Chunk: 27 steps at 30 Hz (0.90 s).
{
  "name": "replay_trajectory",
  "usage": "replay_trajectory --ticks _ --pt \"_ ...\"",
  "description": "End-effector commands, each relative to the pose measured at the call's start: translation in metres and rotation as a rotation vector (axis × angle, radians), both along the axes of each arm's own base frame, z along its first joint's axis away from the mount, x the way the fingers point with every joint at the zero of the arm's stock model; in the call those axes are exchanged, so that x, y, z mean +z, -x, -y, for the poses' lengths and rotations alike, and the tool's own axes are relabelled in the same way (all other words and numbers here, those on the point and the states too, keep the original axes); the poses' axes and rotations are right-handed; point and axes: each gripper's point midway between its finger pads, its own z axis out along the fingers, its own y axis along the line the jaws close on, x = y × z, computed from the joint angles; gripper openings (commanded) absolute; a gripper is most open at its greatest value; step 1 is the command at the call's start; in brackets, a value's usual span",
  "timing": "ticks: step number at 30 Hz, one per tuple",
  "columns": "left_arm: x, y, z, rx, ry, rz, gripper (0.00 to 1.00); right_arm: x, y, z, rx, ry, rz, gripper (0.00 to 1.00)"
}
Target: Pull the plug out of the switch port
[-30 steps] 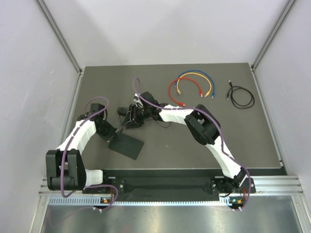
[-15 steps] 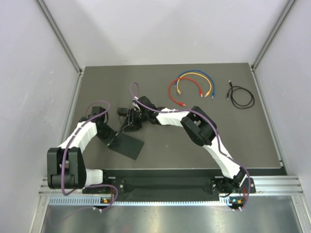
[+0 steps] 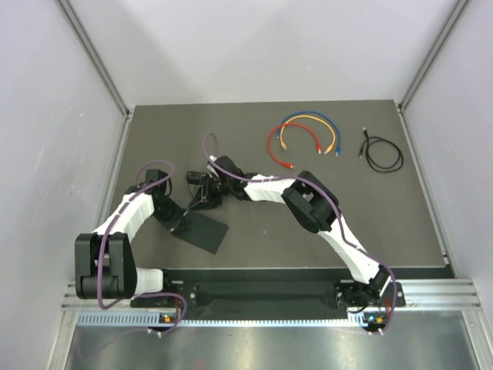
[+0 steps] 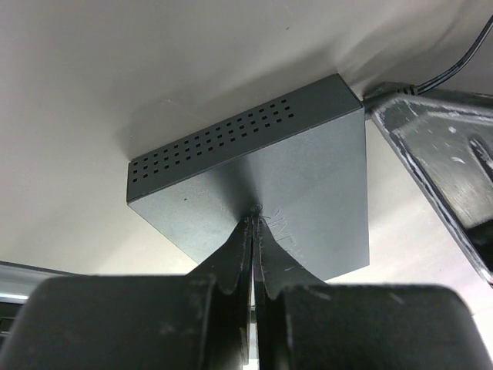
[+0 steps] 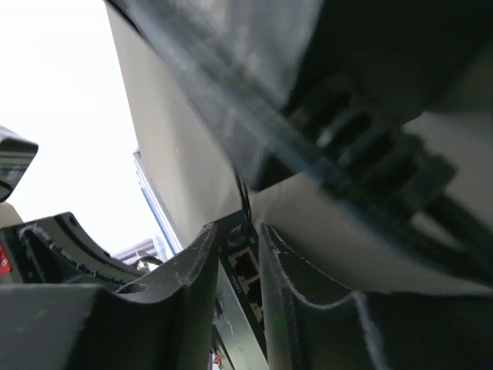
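The switch [image 3: 204, 233], a flat matte-black box, lies at the near left of the mat. My left gripper [image 3: 176, 220] is shut, and its tips [image 4: 255, 210] press on the plain top of the switch [image 4: 308, 177]. My right gripper [image 3: 202, 196] is at the switch's far edge. In the right wrist view the right gripper [image 5: 237, 227] has a narrow gap between its fingers. In that gap I see the switch's port face [image 5: 248, 268] and the round plug [image 5: 239, 236] with its thin black cord [image 5: 243, 197]. I see no contact between fingers and plug.
Red, yellow and blue cables [image 3: 304, 139] lie coiled at the back middle, and a black cable [image 3: 383, 154] at the back right. A small black block [image 3: 192, 179] sits just behind the right gripper. White walls close in both sides.
The right gripper has crept left toward the switch's edge and its jaws have narrowed. The left gripper has stayed on the switch's top.
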Motion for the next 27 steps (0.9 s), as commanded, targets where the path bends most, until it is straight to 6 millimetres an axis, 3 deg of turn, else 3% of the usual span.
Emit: replay_trajectory --ticks 1,6,7,12,17,21,24,27 --pt "-0.010 0.006 -0.009 -0.007 -0.049 -0.023 0.02 0.007 0.003 -0.018 0.002 -0.039 0.018 0.22" --pt "-0.013 0.013 -0.010 -0.005 -0.059 -0.063 0.01 0.007 0.002 -0.018 -0.017 -0.052 0.013 0.08" --pt "-0.014 0.017 -0.010 -0.002 -0.058 -0.079 0.01 0.007 0.001 -0.018 -0.019 -0.050 0.019 0.00" --pt "-0.021 0.030 -0.015 0.037 -0.063 -0.137 0.00 0.023 -0.011 -0.025 0.001 -0.117 0.137 0.00" --pt "-0.030 0.046 -0.016 0.064 -0.046 -0.192 0.00 0.016 -0.029 -0.011 -0.019 -0.037 0.318 0.00" --pt "-0.035 0.052 -0.017 0.086 -0.033 -0.207 0.00 0.028 -0.042 -0.003 -0.046 0.035 0.456 0.00" --pt "-0.035 0.053 -0.018 0.089 -0.037 -0.214 0.00 0.027 -0.048 -0.003 -0.061 0.022 0.433 0.00" --pt "-0.037 0.055 -0.020 0.095 -0.039 -0.222 0.00 0.044 -0.048 -0.014 -0.106 -0.126 0.249 0.00"
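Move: The plug, in the switch's far side near its left corner, is right at the right fingertips: about 1 cm to the hand's left and 1 cm lower, level with it fore and aft. The switch's middle lies some 7 cm back from this hand and 3 cm to its right, the black adapter about 9 cm ahead and 2 cm to its right. From the left hand, already resting on the switch, its middle is roughly 5 cm right and 2 cm back, the plug about 6 cm ahead and 3 cm right. The right hand eases about half a centimetre left along the switch's far side while its half-open fingers close and pinch the plug where the cable comes out, then keeps that grip as it works forward nearly 1 cm, away from the port, and rolls some 10 degrees about its pointing line, the forward side rising. The left hand keeps its shut fingertips on top of the switch near its left end to steady it, creeping back about half a centimetre and twisting and tilting slightly as the right hand begins to work the plug. ##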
